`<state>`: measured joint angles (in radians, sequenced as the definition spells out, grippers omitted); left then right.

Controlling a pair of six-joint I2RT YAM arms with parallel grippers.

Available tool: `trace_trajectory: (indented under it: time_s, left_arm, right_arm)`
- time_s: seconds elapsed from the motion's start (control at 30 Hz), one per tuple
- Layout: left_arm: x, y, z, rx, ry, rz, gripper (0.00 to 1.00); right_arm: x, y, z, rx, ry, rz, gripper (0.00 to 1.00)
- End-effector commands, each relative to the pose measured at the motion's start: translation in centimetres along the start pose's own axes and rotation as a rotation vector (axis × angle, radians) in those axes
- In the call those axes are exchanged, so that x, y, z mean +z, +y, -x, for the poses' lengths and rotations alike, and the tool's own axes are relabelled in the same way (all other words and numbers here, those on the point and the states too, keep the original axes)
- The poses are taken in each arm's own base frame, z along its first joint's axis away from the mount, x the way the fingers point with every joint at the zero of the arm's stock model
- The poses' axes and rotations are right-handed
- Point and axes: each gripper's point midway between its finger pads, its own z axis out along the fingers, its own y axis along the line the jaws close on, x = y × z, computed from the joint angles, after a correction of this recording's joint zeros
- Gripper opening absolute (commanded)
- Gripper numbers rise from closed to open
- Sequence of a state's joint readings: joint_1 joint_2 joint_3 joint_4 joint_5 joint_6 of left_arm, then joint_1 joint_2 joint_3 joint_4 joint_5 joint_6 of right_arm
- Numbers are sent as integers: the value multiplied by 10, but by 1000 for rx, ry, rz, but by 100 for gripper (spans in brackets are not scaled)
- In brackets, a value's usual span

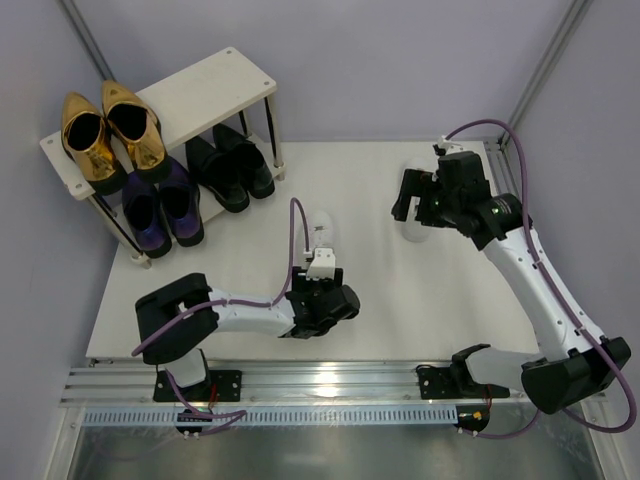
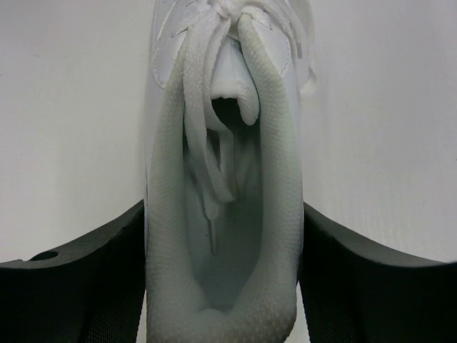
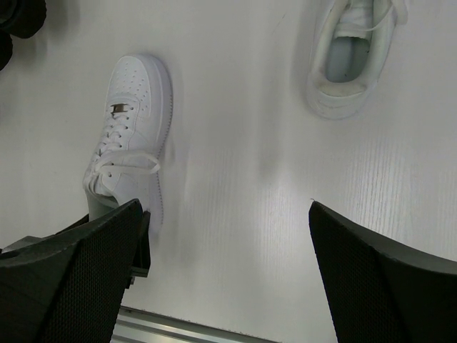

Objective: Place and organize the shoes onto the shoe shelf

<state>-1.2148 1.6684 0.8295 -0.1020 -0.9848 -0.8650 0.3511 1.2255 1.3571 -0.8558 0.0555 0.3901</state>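
A white lace-up sneaker [image 2: 223, 214] lies toe-away in the middle of the table [image 1: 322, 228]. My left gripper [image 2: 223, 286] is shut on its heel, with both black fingers [image 2: 86, 286] pressed against the sides and the collar pinched narrow. The same sneaker [image 3: 132, 136] shows in the right wrist view. The second white sneaker [image 3: 350, 57] lies apart, partly hidden under my right gripper [image 1: 418, 205], which hangs open above the table with nothing between its fingers [image 3: 221, 286]. The shoe shelf [image 1: 215, 85] stands at the far left. It holds gold loafers [image 1: 105, 135], purple shoes [image 1: 160, 205] and black shoes [image 1: 230, 165].
The right half of the shelf's top board is bare. Grey walls enclose the table at the back and sides. A metal rail [image 1: 330, 385] runs along the near edge by the arm bases.
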Motion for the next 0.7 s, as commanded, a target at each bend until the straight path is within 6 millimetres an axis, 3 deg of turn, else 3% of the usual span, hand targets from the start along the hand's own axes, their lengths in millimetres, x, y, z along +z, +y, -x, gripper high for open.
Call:
trace_trajectory:
  time_s: [0.0, 0.07, 0.2, 0.23, 0.37, 0.57, 0.67]
  left_arm:
    - [0, 0, 10, -120, -26, 19, 0]
    - [-1, -3, 14, -115, -19, 11, 0]
    - [-14, -13, 44, -59, -28, 0, 0]
    - [-18, -23, 65, -79, -51, -11, 0]
    - [-25, -34, 96, -60, -78, -15, 0]
    - [-27, -39, 109, -41, -91, -18, 0]
    - [-23, -40, 103, -17, -78, -18, 0]
  right_arm:
    - [-10, -6, 4, -17, -36, -15, 98]
    - [-12, -8, 4, -19, -40, -19, 98]
    - [-15, -11, 5, -19, -50, -25, 98]
    - [-15, -11, 6, -17, -54, -26, 98]
    - [-19, -13, 10, -17, -66, -29, 98]
    - [-21, -17, 13, -14, -72, -32, 98]
    - [-21, -19, 12, -10, -71, -28, 98]
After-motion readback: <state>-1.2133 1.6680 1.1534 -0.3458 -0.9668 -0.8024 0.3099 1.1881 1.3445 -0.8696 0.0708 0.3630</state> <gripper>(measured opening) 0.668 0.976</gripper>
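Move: The left gripper already holds the white shoe by its heel, low over the table. The clear stretch of shelf top lies about 22 cm ahead, 22 cm left and 20 cm up, with the nearer gold shoe some 8 cm left of it and 4 cm closer in. The other white shoe stands roughly 20 cm ahead and 24 cm right of the left gripper, at its height. From the right hand, that clear shelf stretch is about 38 cm left, 14 cm ahead, level. Keep the left fingers pinched on both sides of the white shoe's heel and, after a brief hold, raise it about 8 cm. While rising, carry it some 4 cm to the right, to the side where the other white shoe stands, then stop there without turning the wrist. ##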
